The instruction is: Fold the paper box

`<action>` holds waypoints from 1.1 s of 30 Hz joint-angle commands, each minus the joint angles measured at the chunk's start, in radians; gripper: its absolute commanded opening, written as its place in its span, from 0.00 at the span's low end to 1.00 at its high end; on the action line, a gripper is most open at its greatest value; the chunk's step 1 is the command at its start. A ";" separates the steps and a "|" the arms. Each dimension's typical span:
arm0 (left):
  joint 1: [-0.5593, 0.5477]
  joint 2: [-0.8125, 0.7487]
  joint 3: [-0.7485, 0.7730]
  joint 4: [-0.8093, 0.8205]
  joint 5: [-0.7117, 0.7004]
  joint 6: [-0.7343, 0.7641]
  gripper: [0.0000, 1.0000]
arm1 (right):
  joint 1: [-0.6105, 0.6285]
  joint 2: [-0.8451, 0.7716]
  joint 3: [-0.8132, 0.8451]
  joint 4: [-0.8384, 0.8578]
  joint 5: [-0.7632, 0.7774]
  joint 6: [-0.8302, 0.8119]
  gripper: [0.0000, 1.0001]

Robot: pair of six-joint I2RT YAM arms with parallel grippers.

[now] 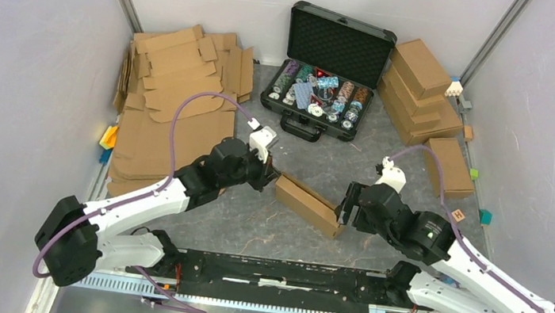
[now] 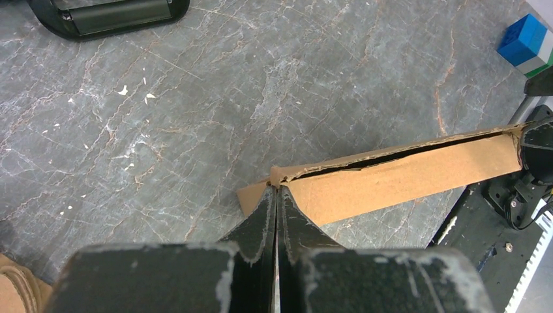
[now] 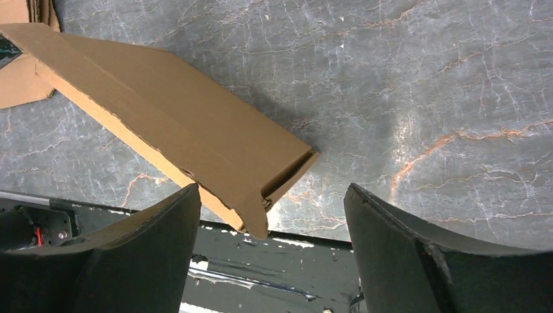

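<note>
The paper box (image 1: 308, 203) is a folded brown cardboard box standing on its long edge in the middle of the table, between my two grippers. My left gripper (image 1: 272, 176) is shut, with its tips (image 2: 276, 190) against the left end corner of the box (image 2: 404, 176). I see no cardboard between its fingers. My right gripper (image 1: 345, 210) is open at the box's right end. In the right wrist view the corner of the box (image 3: 195, 140) reaches in between the spread fingers of the right gripper (image 3: 272, 192), nearer the left one, and touches neither.
An open black case (image 1: 322, 90) of chips stands at the back centre. Flat cardboard blanks (image 1: 178, 92) are piled at the back left. Finished boxes (image 1: 422, 90) are stacked at the back right, with one more box (image 1: 449, 166) in front of them. The black base rail (image 1: 284, 273) runs along the near edge.
</note>
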 commanded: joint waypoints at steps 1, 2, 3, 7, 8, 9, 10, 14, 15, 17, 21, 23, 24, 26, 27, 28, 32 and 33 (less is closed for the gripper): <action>-0.009 -0.036 -0.005 -0.014 -0.033 -0.045 0.02 | 0.003 -0.039 -0.003 -0.021 0.022 -0.019 0.86; -0.012 -0.036 -0.002 -0.018 -0.035 -0.045 0.02 | 0.003 -0.040 -0.005 -0.021 0.010 -0.021 0.86; -0.013 -0.037 -0.002 -0.022 -0.037 -0.045 0.02 | 0.003 -0.042 -0.011 -0.020 -0.004 -0.021 0.85; -0.021 -0.033 -0.002 -0.027 -0.044 -0.055 0.02 | 0.003 -0.056 -0.068 0.042 -0.074 -0.024 0.77; -0.023 -0.032 0.000 -0.030 -0.047 -0.058 0.02 | 0.003 -0.060 -0.087 0.073 -0.100 -0.024 0.77; -0.027 -0.030 0.003 -0.032 -0.050 -0.060 0.02 | 0.003 -0.063 -0.102 0.095 -0.120 -0.026 0.77; -0.030 -0.028 0.005 -0.031 -0.054 -0.062 0.02 | 0.003 -0.065 -0.119 0.125 -0.141 -0.025 0.77; -0.052 -0.028 0.003 -0.058 -0.083 -0.067 0.02 | 0.003 -0.061 -0.155 0.171 -0.144 -0.014 0.74; -0.057 -0.029 0.000 -0.060 -0.092 -0.070 0.02 | 0.003 -0.057 -0.157 0.177 -0.137 -0.015 0.73; -0.065 -0.033 -0.007 -0.059 -0.105 -0.078 0.02 | 0.003 -0.056 -0.153 0.186 -0.116 -0.012 0.67; -0.080 -0.038 -0.015 -0.065 -0.141 -0.086 0.02 | 0.002 -0.048 -0.133 0.195 -0.072 -0.019 0.63; -0.084 -0.034 -0.016 -0.064 -0.153 -0.094 0.02 | 0.003 -0.039 -0.121 0.195 -0.047 -0.025 0.59; -0.086 -0.033 -0.014 -0.063 -0.157 -0.100 0.02 | 0.003 -0.036 -0.113 0.194 -0.030 -0.028 0.57; -0.094 -0.024 -0.012 -0.059 -0.181 -0.110 0.02 | 0.001 -0.027 -0.100 0.190 0.009 -0.028 0.52; -0.099 -0.018 -0.011 -0.054 -0.192 -0.115 0.02 | 0.002 -0.024 -0.094 0.191 0.026 -0.028 0.51; -0.103 -0.011 -0.011 -0.045 -0.200 -0.125 0.02 | 0.001 -0.020 -0.089 0.193 0.037 -0.028 0.50; -0.124 0.015 0.000 -0.041 -0.245 -0.151 0.02 | -0.004 0.004 -0.080 0.214 0.048 -0.032 0.46; -0.128 0.017 0.002 -0.042 -0.254 -0.155 0.02 | -0.007 0.010 -0.080 0.219 0.046 -0.034 0.45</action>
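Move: The paper box's right end, with its slit between the upper panel and the near side, lies about 2 cm to the right gripper's left, level with it fore and aft and some 3 cm below; the box's middle is about 9 cm to that gripper's left and 2 cm farther out. The small closed carton stands some 25 cm to its right and 16 cm ahead. From the left gripper, the right end lies about 17 cm right and 9 cm back. Drop the open right gripper about 2.5 cm with a slight draw back, sweep it some 2.5 cm left into the box's right end, then ease it forward, narrowing the fingers to about half open so that one reaches into the slit and the other stays beyond the upper panel. Keep the left gripper shut on the left corner, giving back about 1 cm and turning slightly counter-clockwise. ##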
